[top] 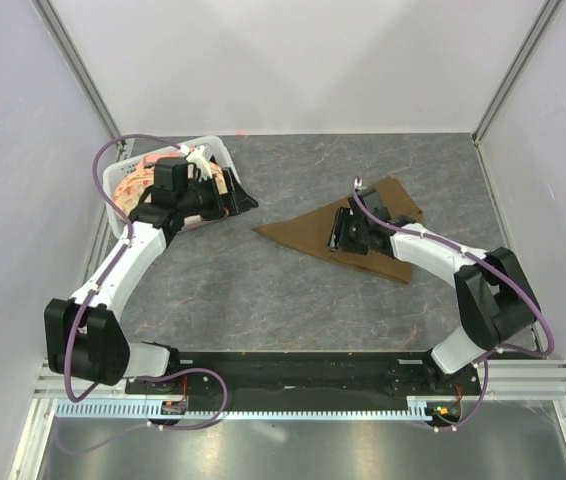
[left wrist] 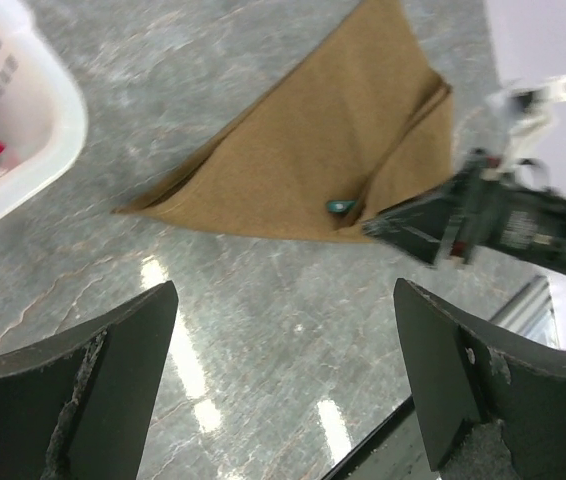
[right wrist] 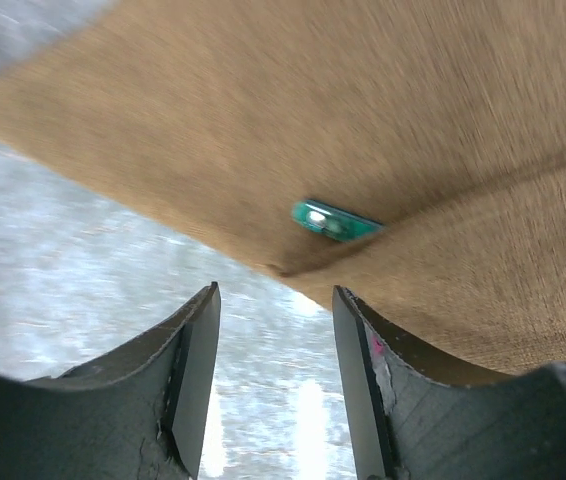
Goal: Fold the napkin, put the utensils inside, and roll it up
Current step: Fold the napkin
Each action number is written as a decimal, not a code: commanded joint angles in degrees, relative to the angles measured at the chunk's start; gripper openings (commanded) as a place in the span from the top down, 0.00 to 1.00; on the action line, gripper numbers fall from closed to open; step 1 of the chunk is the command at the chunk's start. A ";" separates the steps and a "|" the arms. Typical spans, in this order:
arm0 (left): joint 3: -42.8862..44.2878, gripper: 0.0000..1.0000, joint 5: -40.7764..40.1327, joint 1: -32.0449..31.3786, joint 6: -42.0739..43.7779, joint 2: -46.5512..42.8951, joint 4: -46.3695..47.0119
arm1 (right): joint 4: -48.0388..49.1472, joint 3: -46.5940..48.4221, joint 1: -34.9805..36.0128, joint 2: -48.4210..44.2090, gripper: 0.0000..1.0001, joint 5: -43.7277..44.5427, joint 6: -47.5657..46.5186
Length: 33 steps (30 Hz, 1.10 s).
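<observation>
The brown napkin (top: 298, 235) lies folded into a triangle on the table, right of the middle. A short teal tip of the utensil (right wrist: 335, 220) pokes out from under a folded flap near the napkin's edge (left wrist: 338, 207); the rest is hidden in the cloth (left wrist: 313, 140). My right gripper (right wrist: 275, 300) hovers at that edge of the napkin (right wrist: 293, 110) with its jaws apart and only bare table between them. It shows over the napkin in the top view (top: 336, 233). My left gripper (left wrist: 283, 330) hangs wide open and empty above the table, well left of the napkin, beside the basket (top: 243, 198).
A white basket (top: 123, 180) holding something orange-patterned stands at the back left, right behind my left gripper; its corner shows in the left wrist view (left wrist: 33, 130). Walls close off the left, back and right. The black base rail (top: 303, 372) runs along the near edge.
</observation>
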 commanded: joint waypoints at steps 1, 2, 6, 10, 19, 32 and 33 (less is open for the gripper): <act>-2.97 0.04 -4.77 -0.25 -6.33 1.87 4.94 | -0.31 4.23 0.20 -4.75 0.42 -0.43 -1.35; -5.68 0.04 -5.22 -0.25 -9.82 1.69 6.52 | -0.40 4.58 0.29 -5.19 0.42 -0.78 -1.62; -13.16 0.08 -11.43 -1.47 -19.59 -0.67 15.82 | -0.40 5.20 -0.15 -7.48 0.41 -2.62 -2.41; -19.76 0.12 -24.53 -7.53 -27.16 -3.22 21.72 | -0.75 5.11 -2.34 -9.33 0.40 -5.52 -3.55; -28.91 0.27 -53.29 -20.64 -45.44 -1.13 30.52 | -0.75 3.18 -11.92 -14.86 0.40 -16.16 -5.31; -27.51 0.37 -51.99 -20.82 -49.76 16.10 46.78 | -0.84 -0.51 -15.18 -18.91 0.39 -21.62 -5.75; -27.07 0.37 -51.72 -20.82 -49.67 18.02 47.74 | -0.84 -0.60 -15.18 -19.00 0.39 -21.88 -5.84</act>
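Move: The napkin's left corner lies far below the left hand, some 20 cm down, about 5 cm ahead and 2 cm to its right. The basket's middle is roughly 13 cm ahead and 20 cm left of that hand; the spoon's handle end, peeping from the fold, is level with it and 20 cm right. From the right hand, that handle end is 2 cm ahead and 1 cm left, the corner about 7 cm ahead and 18 cm left. The napkin's left corner is what the left hand comes down towards, sinking some 17 cm while drawing back a little and then returning forward, the wrist swinging counter-clockwise about 45 degrees and the fingers narrowing to a partly open gap, stopping short of the cloth. The right hand, already free of the folded side, climbs about 12 cm and drifts right, its fingers staying open. ##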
